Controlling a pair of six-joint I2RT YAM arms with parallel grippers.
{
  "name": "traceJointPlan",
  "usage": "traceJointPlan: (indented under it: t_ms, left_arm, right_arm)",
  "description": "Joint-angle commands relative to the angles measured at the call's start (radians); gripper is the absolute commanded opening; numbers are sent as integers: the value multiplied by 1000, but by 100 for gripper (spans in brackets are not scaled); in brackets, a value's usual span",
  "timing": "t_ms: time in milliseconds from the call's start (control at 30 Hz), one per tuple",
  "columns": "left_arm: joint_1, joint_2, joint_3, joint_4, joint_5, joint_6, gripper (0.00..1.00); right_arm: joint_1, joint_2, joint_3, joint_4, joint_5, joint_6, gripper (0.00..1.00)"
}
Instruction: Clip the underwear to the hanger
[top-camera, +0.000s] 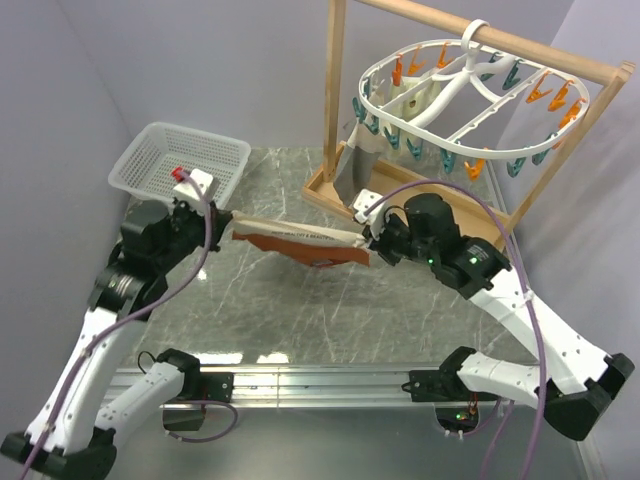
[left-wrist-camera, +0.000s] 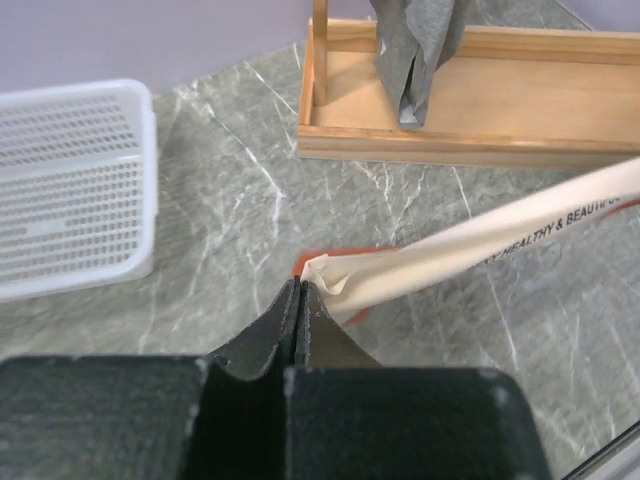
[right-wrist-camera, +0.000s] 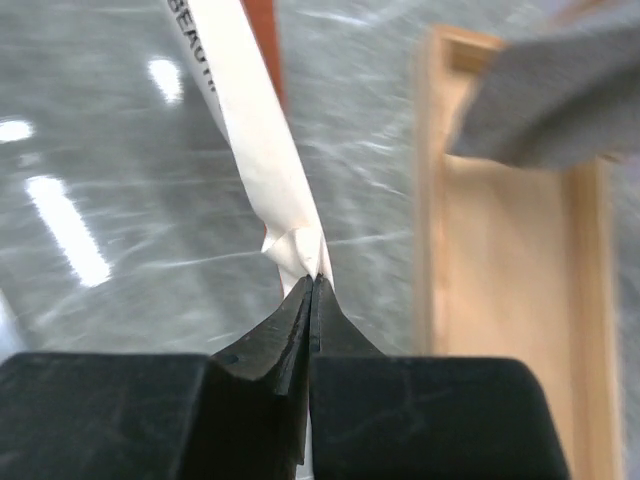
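The rust-orange underwear (top-camera: 305, 251) with its cream waistband (top-camera: 300, 234) hangs stretched between both grippers, a little above the marble table. My left gripper (top-camera: 228, 222) is shut on the waistband's left end (left-wrist-camera: 330, 275). My right gripper (top-camera: 372, 240) is shut on its right end (right-wrist-camera: 300, 245). The white oval hanger (top-camera: 470, 100), ringed with orange and teal clothespins, hangs from the wooden rod at the back right, above and behind the right gripper.
A white mesh basket (top-camera: 180, 165) stands at the back left, behind the left arm. The wooden frame (top-camera: 335, 90) with its tray base (left-wrist-camera: 520, 110) stands at the back right. A grey cloth (top-camera: 360, 170) and a cream cloth (top-camera: 420, 100) hang from the hanger.
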Motion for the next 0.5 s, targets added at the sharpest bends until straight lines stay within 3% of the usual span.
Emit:
traceJointPlan:
  t_ms: [0, 167, 333, 467]
  left_arm:
    - [4, -108, 44, -95, -30, 57, 0]
    - [7, -202, 107, -228, -40, 71, 0]
    - [9, -179, 35, -288, -12, 93, 0]
    - [9, -59, -37, -238, -90, 70, 0]
  right_arm:
    - [-28, -37, 77, -178, -326, -13, 0]
    - [-128, -55, 155, -245, -586, 14, 0]
    - [-106, -37, 51, -146, -446, 43, 0]
    - [-89, 142, -11, -58, -316, 60, 0]
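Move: The underwear is already stretched between the hands by its waistband corners: its middle lies about 16 cm right of the left hand, 1 cm back and 8 cm lower, and about 16 cm left of the right hand, 1 cm ahead and 2 cm lower. The basket sits some 28 cm ahead of the left hand and 17 cm left. From the right hand, the wooden base is roughly 23 cm ahead, 13 cm right; the hanger 28 cm ahead, 21 cm right, and higher. The underwear is flicked by its waistband, kept pinched at both corners: together the hands sweep back some 6 cm towards the bases while rising about 4 cm, then snap down by nearly as much or a little more, easing slightly forward. The right wrist turns roughly 20 degrees, counter-clockwise with its fingers dipping; the left barely turns. ##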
